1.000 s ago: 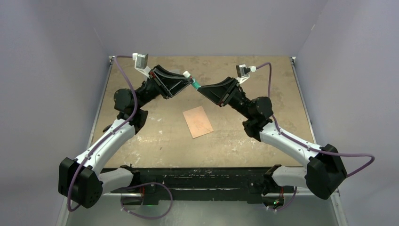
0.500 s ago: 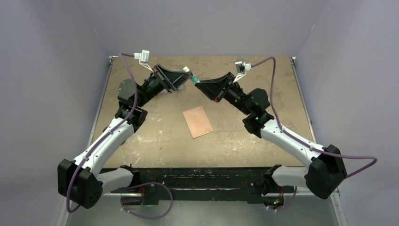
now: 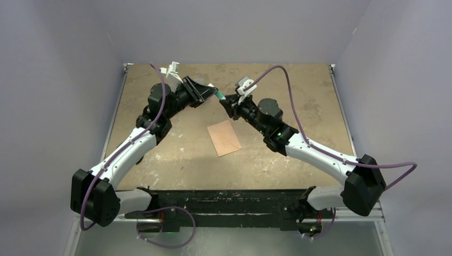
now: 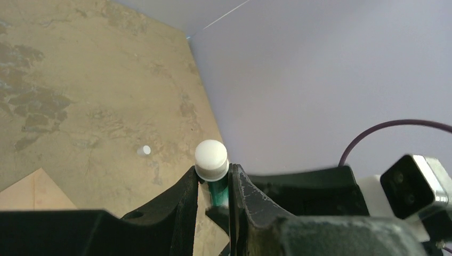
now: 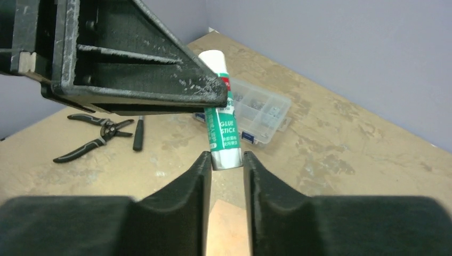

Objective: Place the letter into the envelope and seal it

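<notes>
The envelope (image 3: pixel 224 137) lies flat on the table's middle, salmon-pink, with its flap lines showing; a strip of it shows between my right fingers (image 5: pixel 226 229) and a pale corner at the left wrist view's edge (image 4: pixel 32 192). The letter is out of view. Above the table a green glue stick (image 3: pixel 220 95) with a white cap (image 4: pixel 211 157) hangs between both arms. My left gripper (image 3: pixel 215 92) (image 4: pixel 213 178) is shut on the stick just below the cap. My right gripper (image 3: pixel 227 101) (image 5: pixel 225 160) is shut on the stick's (image 5: pixel 221 128) bottom end.
The right wrist view shows black-handled pliers (image 5: pixel 96 144) and a clear plastic compartment box (image 5: pixel 261 114) lying on the worn brown table (image 3: pixel 160 154). A small white speck (image 4: pixel 144 150) sits on the tabletop. Grey walls close in three sides.
My right gripper has closed on the glue stick's bottom end. Both wrists have rolled and both forearms have swung inward, while the stick moved lower and sideways in the air.
</notes>
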Robot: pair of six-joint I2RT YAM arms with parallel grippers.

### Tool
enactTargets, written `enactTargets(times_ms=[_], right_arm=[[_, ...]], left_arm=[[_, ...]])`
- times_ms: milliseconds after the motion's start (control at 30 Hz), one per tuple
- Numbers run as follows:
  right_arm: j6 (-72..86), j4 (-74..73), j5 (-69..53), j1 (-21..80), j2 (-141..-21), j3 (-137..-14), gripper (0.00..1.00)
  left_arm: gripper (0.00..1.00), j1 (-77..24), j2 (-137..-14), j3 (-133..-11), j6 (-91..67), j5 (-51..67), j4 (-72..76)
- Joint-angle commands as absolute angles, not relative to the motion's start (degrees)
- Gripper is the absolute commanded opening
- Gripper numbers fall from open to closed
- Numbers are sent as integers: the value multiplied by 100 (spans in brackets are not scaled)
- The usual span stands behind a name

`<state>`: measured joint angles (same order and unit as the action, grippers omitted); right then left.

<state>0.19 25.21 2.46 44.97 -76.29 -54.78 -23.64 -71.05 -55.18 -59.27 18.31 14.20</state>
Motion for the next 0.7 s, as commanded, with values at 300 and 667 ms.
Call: enactTargets(times_ms=[300, 667], right_arm=[[5540, 2475, -1600, 3115, -6601, -5484, 83], [7865, 5864, -2501, 3078, -6946, -4345, 78]], left_arm=[[0, -2377, -6960, -5884, -5366, 2608, 2412], [0, -2382, -6742, -5628, -6136, 3248, 3851]])
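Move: The right fingers are shut on the near white end of the glue stick, whose middle lies roughly 3 cm ahead and 3 cm to their left at about the same height. The left fingers still hold the stick, its middle about 1 cm back and 1 cm right of them. From the right hand, some 30 cm below, the envelope lies about level fore and aft and 1 cm right, and the white cap 7 cm ahead and 21 cm right. The right fingers spring wide open and let go of the glue stick's end, and the hand swings up about 10 cm and off to the right, then sinks and eases back left to finish some 5 cm up with a few centimetres' shift back and right, rolling about 65 degrees clockwise as seen looking along its fingers. Meanwhile the left hand keeps its pinch on the stick and, after a slow start, carries it up about 7 cm and a little back, tilting its fingertips upward and turning slightly clockwise. ##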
